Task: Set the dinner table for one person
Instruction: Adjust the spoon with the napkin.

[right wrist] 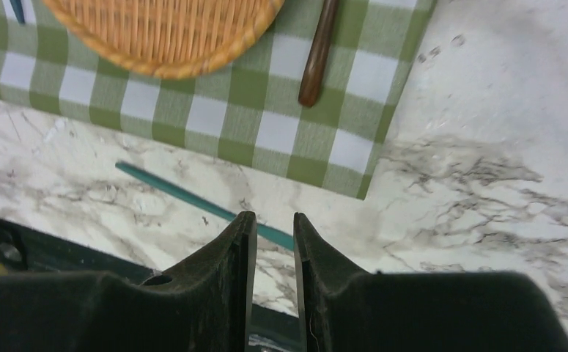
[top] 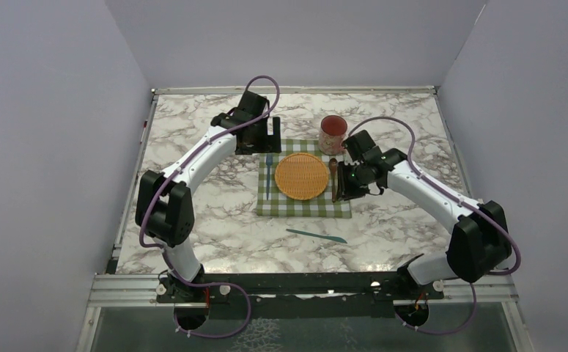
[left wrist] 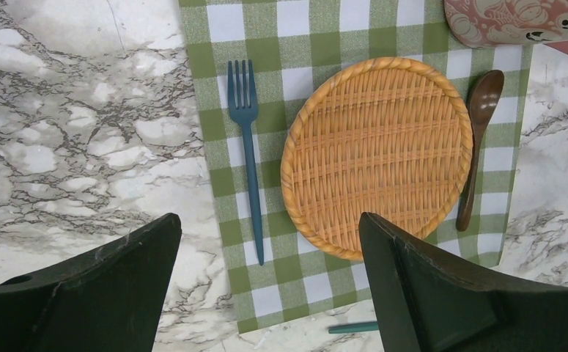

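The dinner table [top: 193, 220] is white marble with dark veins. On its green-and-white checked cloth [top: 303, 207] lies a round woven plate [top: 300, 176]. A blue fork [top: 268, 176] lies left of the plate and a brown spoon [top: 333, 170] right of it. A red patterned cup [top: 333, 133] stands at the cloth's back right corner. A teal knife [top: 316, 235] lies on bare marble in front of the cloth. My left gripper [top: 264, 138] hangs wide open and empty above the cloth's back left. My right gripper [top: 341, 187] hovers at the cloth's right edge, its jaws a narrow gap apart with nothing between them.
A metal frame [top: 303, 282] edges the table in front of the arm bases. Pale walls close in the left, back and right sides. In the right wrist view the knife [right wrist: 178, 192] runs slantwise just beyond my fingertips [right wrist: 245, 224].
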{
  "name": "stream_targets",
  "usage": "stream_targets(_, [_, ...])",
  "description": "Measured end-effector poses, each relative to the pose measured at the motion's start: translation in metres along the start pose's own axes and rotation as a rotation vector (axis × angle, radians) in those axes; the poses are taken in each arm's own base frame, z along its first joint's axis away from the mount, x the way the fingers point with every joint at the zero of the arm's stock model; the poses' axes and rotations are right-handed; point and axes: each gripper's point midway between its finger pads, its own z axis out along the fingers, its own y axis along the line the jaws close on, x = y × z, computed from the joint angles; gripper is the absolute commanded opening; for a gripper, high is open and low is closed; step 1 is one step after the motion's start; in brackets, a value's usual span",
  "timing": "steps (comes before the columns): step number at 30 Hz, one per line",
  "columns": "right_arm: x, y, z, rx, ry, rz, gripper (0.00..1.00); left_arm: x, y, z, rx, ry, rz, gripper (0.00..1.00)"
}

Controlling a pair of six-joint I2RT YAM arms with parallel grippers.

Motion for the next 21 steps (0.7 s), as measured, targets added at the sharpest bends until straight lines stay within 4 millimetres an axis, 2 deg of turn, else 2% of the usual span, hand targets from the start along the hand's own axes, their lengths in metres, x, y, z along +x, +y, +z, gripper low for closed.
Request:
stream_targets(1, [0.001,0.0,0.0,-0.003,0.005,-0.001,0.3,0.0,0.0,0.0,0.001,0.001,0.0,0.94])
stream_targets(5, [0.028,0.006,0.002,-0.052,0.093,-0.007,0.3,0.005,-0.007,0.0,0.017,0.013,0.029,0.94])
stream_targets(8, [0.04,0.006,0.0,-0.062,0.125,-0.003,0.3,0.025,-0.03,-0.003,0.056,0.045,0.145,0.94])
stream_targets(9, [0.042,0.007,-0.002,-0.064,0.125,-0.001,0.3,0.035,-0.042,-0.006,0.077,0.062,0.198,0.94])
stream_targets(12, [0.041,0.007,-0.008,-0.06,0.106,0.023,0.3,0.086,-0.092,-0.023,0.16,0.131,0.422,0.93])
stream_targets(15, [0.038,0.002,-0.016,-0.021,0.074,0.071,0.3,0.137,-0.123,-0.039,0.22,0.198,0.599,0.93])
stream_targets(16, [0.039,-0.001,-0.019,-0.001,0.069,0.091,0.3,0.154,-0.125,-0.045,0.229,0.225,0.645,0.94])
stream_targets(18, [0.04,-0.005,-0.024,0.029,0.061,0.13,0.3,0.171,-0.115,-0.052,0.218,0.268,0.68,0.94])
stream_targets(21, [0.045,-0.008,-0.033,0.052,0.056,0.189,0.3,0.177,-0.09,-0.058,0.168,0.3,0.673,0.94])
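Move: The knife lies on the bare table about 22 cm back and 13 cm to the right of the left hand, some 13 cm lower. The fork lies almost below that hand, about 3 cm back; the plate is 9 cm to its right and also 3 cm back. From the right hand, the knife is roughly 8 cm back, 5 cm left and 9 cm down, while the spoon lies about 10 cm straight ahead. Back towards its own base and to the right sweeps the left hand, fast, about 19 cm back, passing over the napkin and plate towards the knife, swinging some 11 cm right before returning 3 or 4 cm left; it sinks slightly, turns about 40 degrees clockwise and keeps its fingers wide open. The empty right hand draws back about 5 cm from the spoon, drifting right, its narrow opening unchanged. ##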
